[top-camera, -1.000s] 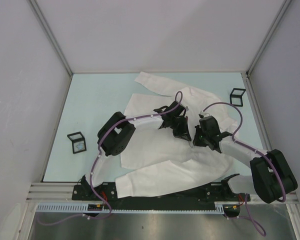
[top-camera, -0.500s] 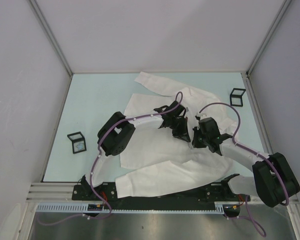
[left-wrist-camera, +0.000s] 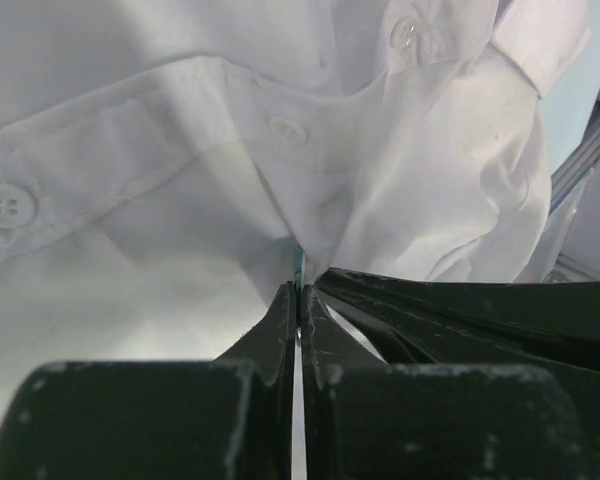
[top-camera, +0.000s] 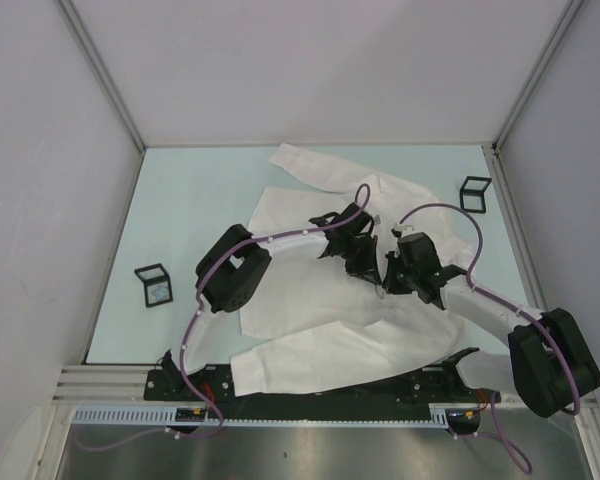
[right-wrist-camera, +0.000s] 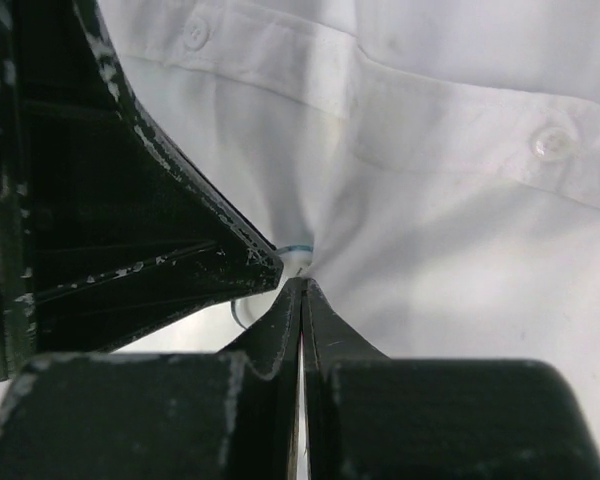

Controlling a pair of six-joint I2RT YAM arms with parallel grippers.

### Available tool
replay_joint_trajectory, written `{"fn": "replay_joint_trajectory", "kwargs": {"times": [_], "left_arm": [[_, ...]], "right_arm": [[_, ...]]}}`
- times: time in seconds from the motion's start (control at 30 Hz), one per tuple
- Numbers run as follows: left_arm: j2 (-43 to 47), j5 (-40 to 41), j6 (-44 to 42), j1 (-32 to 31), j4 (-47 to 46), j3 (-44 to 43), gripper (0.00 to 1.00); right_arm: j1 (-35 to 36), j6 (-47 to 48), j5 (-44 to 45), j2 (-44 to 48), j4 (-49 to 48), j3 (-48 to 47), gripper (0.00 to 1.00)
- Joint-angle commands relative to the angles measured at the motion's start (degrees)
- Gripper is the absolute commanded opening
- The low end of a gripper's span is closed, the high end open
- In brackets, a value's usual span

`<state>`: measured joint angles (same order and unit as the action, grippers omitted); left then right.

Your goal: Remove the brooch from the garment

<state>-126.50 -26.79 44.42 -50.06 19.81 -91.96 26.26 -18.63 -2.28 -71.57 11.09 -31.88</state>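
Note:
The white shirt (top-camera: 300, 300) lies spread over the table's middle. Both grippers meet over its front placket. My left gripper (top-camera: 373, 272) is shut; in the left wrist view (left-wrist-camera: 299, 295) a thin blue-edged piece, the brooch (left-wrist-camera: 299, 264), shows edge-on between its tips, with cloth (left-wrist-camera: 180, 150) drawn up to it. My right gripper (top-camera: 389, 282) is shut on a peak of shirt cloth (right-wrist-camera: 430, 200) in the right wrist view (right-wrist-camera: 302, 288), right beside the blue-rimmed brooch (right-wrist-camera: 296, 249). The left gripper's black finger (right-wrist-camera: 180, 240) touches that spot from the left.
A small black frame stand (top-camera: 154, 285) sits on the table at the left, another (top-camera: 474, 192) at the back right. Shirt buttons (left-wrist-camera: 7, 205) (right-wrist-camera: 550, 143) lie along the placket. A sleeve (top-camera: 310, 350) runs along the near edge by the arm bases.
The right arm has barely shifted, its gripper staying close beside the left one. The left gripper has barely moved. Both stay shut.

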Motion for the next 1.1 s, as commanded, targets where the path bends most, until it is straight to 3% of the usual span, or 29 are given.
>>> {"fn": "replay_joint_trajectory", "kwargs": {"times": [0.0,0.13,0.4,0.57,1.07], "left_arm": [[2.8,6.3,-2.5,-3.5,-1.1,-2.5,0.0],[6.1,14.5,-4.2,-3.5,-0.9,-0.5,0.0],[9.3,20.3,-5.3,-3.5,-2.1,1.7,0.0],[8.0,23.7,-8.6,-4.1,4.3,-1.8,0.01],[3.3,13.2,-24.6,-4.8,21.2,-11.6,0.0]], "right_arm": [[0.1,-4.2,2.3,6.9,-0.4,-3.9,0.0],[-1.2,-5.2,9.0,9.6,5.4,-3.4,0.0],[-3.0,-8.3,9.5,10.6,5.9,-1.3,0.0],[-3.9,-8.7,8.7,9.4,5.2,-0.6,0.0],[-8.1,-12.4,8.2,5.7,3.8,1.0,0.04]]}}
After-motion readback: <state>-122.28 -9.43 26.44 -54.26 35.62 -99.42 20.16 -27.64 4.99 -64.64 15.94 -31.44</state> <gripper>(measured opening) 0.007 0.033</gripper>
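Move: The brooch is already pinched in the left fingertips. It lies about 1 cm to the right hand's left and hardly below it. One shirt button lies some 6 cm ahead and 5 cm to the left of the brooch; the next lies 6 cm ahead and 4 cm to its right. The open box with the star brooch is far off, about 47 cm to the left hand's left and level with it fore and aft. The right fingertips come free from beside the brooch's rim as that hand jumps up about 5 cm, then draws away rightward some 4.5 cm while sinking again, turning clockwise, fingers nearly shut. The left hand keeps its pinch on the brooch, first working forward and up 2 to 3 cm, then easing left and back again, tilting about 25 degrees. ##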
